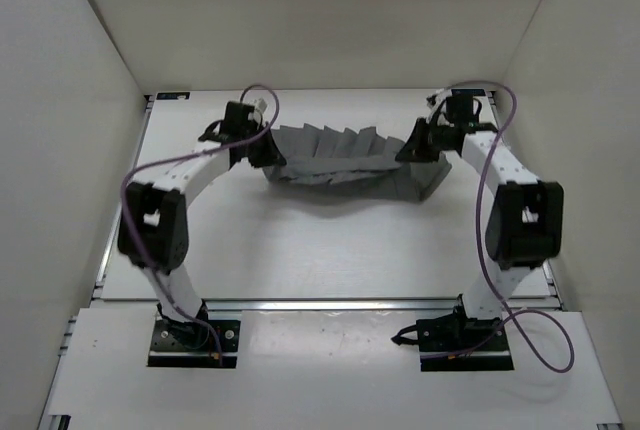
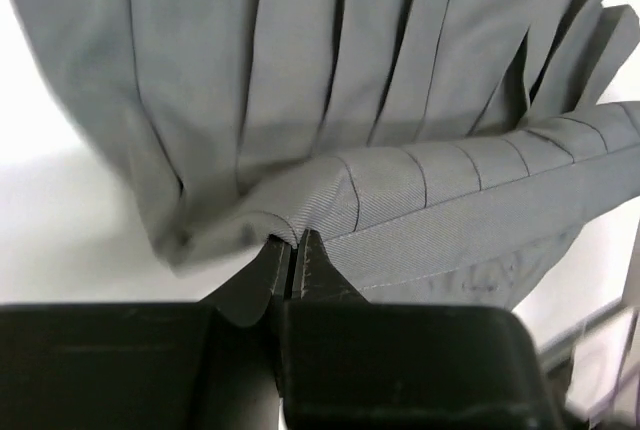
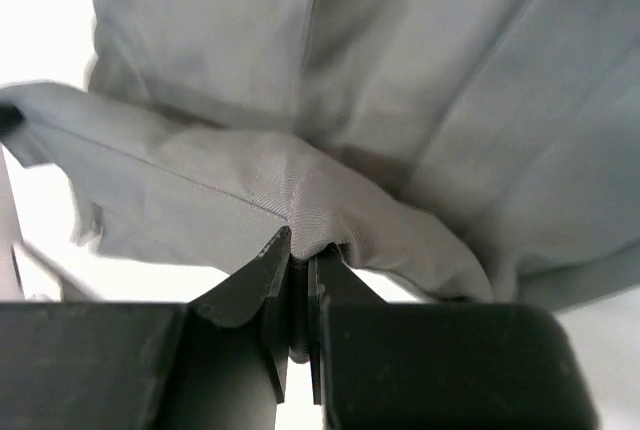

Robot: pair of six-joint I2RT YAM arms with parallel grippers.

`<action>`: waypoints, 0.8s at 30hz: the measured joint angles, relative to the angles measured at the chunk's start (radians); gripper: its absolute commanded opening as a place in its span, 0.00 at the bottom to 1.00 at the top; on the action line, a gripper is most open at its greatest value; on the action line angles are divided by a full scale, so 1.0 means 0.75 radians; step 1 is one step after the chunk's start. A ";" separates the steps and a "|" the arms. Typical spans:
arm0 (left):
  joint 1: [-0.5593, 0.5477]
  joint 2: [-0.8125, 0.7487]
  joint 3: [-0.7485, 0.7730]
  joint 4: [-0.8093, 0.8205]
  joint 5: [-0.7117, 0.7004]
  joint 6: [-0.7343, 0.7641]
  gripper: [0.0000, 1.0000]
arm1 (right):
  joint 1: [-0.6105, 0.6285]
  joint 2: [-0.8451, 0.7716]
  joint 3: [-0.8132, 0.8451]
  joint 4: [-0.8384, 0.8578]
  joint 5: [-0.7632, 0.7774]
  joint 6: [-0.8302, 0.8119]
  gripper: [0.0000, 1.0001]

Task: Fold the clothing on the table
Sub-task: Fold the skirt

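Note:
The clothing (image 1: 345, 162) is a mid-grey pleated garment, stretched between my two grippers at the far middle of the table (image 1: 320, 250). Its middle sags down toward the white surface. My left gripper (image 1: 268, 150) is shut on the garment's left end; in the left wrist view the black jaws (image 2: 295, 242) pinch the stitched band of the clothing (image 2: 430, 190), pleats fanning above. My right gripper (image 1: 420, 148) is shut on the right end; in the right wrist view the jaws (image 3: 305, 248) nip a bunched fold of the clothing (image 3: 330, 120).
White side walls (image 1: 70, 150) close in the table on the left, right and back. An aluminium rail (image 1: 330, 304) runs along the near edge, in front of the two arm bases (image 1: 195, 338). Purple cables (image 1: 500, 140) loop off both arms.

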 measured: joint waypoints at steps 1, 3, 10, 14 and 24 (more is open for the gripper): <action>0.003 0.106 0.122 -0.018 0.013 0.004 0.00 | -0.019 0.097 0.130 -0.025 -0.004 -0.004 0.00; 0.011 0.301 0.399 -0.048 0.028 0.009 0.00 | -0.051 0.262 0.427 -0.102 0.004 -0.015 0.00; 0.010 0.318 0.907 0.020 -0.015 0.111 0.00 | -0.056 0.287 1.080 -0.113 0.100 -0.097 0.00; -0.050 -0.113 0.540 0.210 -0.123 0.204 0.00 | 0.010 -0.148 0.662 0.050 0.220 -0.181 0.00; -0.341 -0.794 -0.654 0.087 -0.183 0.121 0.00 | 0.077 -0.657 -0.663 -0.020 0.152 -0.095 0.00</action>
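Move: The two hands, some 24 cm apart, already pinch the skirt's waistband, one at each end. The pleated hem's middle lies about 8 cm ahead of both and 10 cm or so below, 11 cm to the left hand's right and 13 cm to the right hand's left. A loose flap of skirt lies about 7 cm right and 2 cm back of the right hand. The bare table between skirt and metal rail centres about 18 cm back of both hands, midway between them. Both arms fling the skirt together: the hands swing forward about 14 cm over the pleated hem while sweeping up some 24 cm, the fingers tipping up by about 40 degrees, the shut grippers keeping their pinch on the waistband ends. Still high, they whip back towards the robot by nearly 30 cm and drop to about their starting height, the fingers tipping down again, which takes the waistband out over the bare table in front of the rail. ##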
